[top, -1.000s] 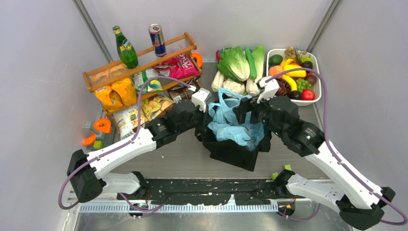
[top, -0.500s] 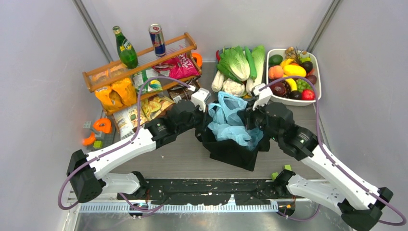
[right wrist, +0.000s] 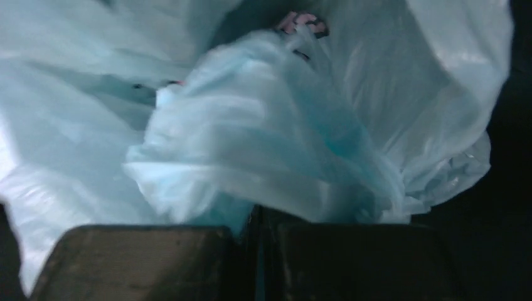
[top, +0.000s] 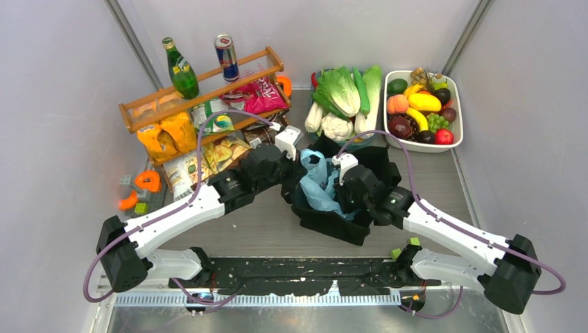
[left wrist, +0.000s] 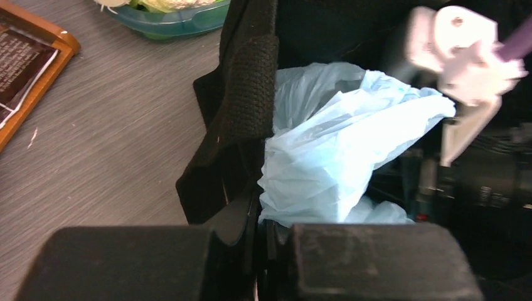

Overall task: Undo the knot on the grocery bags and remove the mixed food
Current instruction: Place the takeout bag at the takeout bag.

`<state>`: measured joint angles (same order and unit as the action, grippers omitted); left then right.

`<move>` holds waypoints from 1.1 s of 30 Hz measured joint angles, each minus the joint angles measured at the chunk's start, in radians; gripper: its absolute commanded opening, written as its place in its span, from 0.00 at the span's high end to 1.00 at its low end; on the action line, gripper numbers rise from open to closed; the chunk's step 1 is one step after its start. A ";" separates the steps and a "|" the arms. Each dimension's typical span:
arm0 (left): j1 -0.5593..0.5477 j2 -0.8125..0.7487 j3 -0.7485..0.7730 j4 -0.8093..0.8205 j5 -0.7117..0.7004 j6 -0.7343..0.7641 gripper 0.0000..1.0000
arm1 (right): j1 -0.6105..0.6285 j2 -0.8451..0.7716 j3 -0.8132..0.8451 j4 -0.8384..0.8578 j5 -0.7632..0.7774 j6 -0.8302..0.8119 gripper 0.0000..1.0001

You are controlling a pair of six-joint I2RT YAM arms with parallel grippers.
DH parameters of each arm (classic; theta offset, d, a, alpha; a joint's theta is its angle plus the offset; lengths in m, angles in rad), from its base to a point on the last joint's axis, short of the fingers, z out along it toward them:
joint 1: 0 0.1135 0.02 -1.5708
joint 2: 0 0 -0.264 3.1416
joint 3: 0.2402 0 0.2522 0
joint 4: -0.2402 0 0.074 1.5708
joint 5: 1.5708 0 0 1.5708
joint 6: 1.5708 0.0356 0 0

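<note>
The black fabric tote (top: 329,223) stands mid-table with the light-blue plastic bag (top: 315,182) crumpled inside it. My left gripper (top: 297,173) is shut on the tote's left rim; in the left wrist view black fabric (left wrist: 241,106) runs down into the closed jaws (left wrist: 263,231). My right gripper (top: 333,193) reaches inside the tote and is shut on the blue plastic (right wrist: 263,144), with a thin fold pinched between the jaws (right wrist: 257,231). A tight bunch of plastic sits just ahead of them; I cannot tell if it is the knot. Anything inside the bag is hidden.
Toy vegetables (top: 343,94) lie in a bowl behind the tote. A white tray of fruit (top: 454,135) stands back right. A wooden rack (top: 201,87) at back left carries a green bottle (top: 180,69), a can (top: 226,57) and snack packets (top: 260,96). Orange pieces (top: 147,182) lie far left.
My right arm moved from above the tote down into it and its jaws closed on the blue plastic. The bag now sits lower and more bunched. The left arm stayed put.
</note>
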<state>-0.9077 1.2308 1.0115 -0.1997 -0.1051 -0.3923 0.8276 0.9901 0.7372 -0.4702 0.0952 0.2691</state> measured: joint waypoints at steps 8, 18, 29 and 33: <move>0.005 -0.024 0.000 0.032 0.066 -0.005 0.18 | 0.000 0.035 -0.018 0.031 0.163 0.029 0.72; 0.043 -0.244 -0.016 0.013 0.128 0.003 0.00 | 0.000 -0.075 0.175 -0.133 0.128 -0.005 0.00; 0.225 -0.335 -0.021 -0.091 0.157 0.039 0.00 | -0.037 -0.096 0.443 -0.276 0.051 -0.047 0.05; 0.341 -0.372 -0.031 -0.127 0.163 0.056 0.00 | -0.143 -0.073 0.532 -0.251 0.010 -0.061 0.05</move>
<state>-0.5663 0.8593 0.9810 -0.3267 0.0578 -0.3359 0.6842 0.9169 1.2694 -0.7212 0.1047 0.2085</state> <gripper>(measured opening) 0.994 0.955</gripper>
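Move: My left hand grips the rim of the black bag, whose middle lies about 14 cm to its right, 6 cm back and 11 below. My right hand holds the blue bag down inside; the black bag's middle is some 3 cm ahead and 2 cm right of it, the blue bag's bulk 4 cm ahead and 5 left. The vegetable basket stands about 26 cm ahead of my right hand; the brown snack pack 11 cm ahead and 9 left of my left hand. I push the blue bag a last 2 cm down, forward and right into the black bag with my right hand, then open its fingers and lift straight out, some 20 cm up, tilting them upward. Meanwhile my left hand opens off the rim, rises about 9 cm while easing back, then swings left away from the bag, fingers wide. ##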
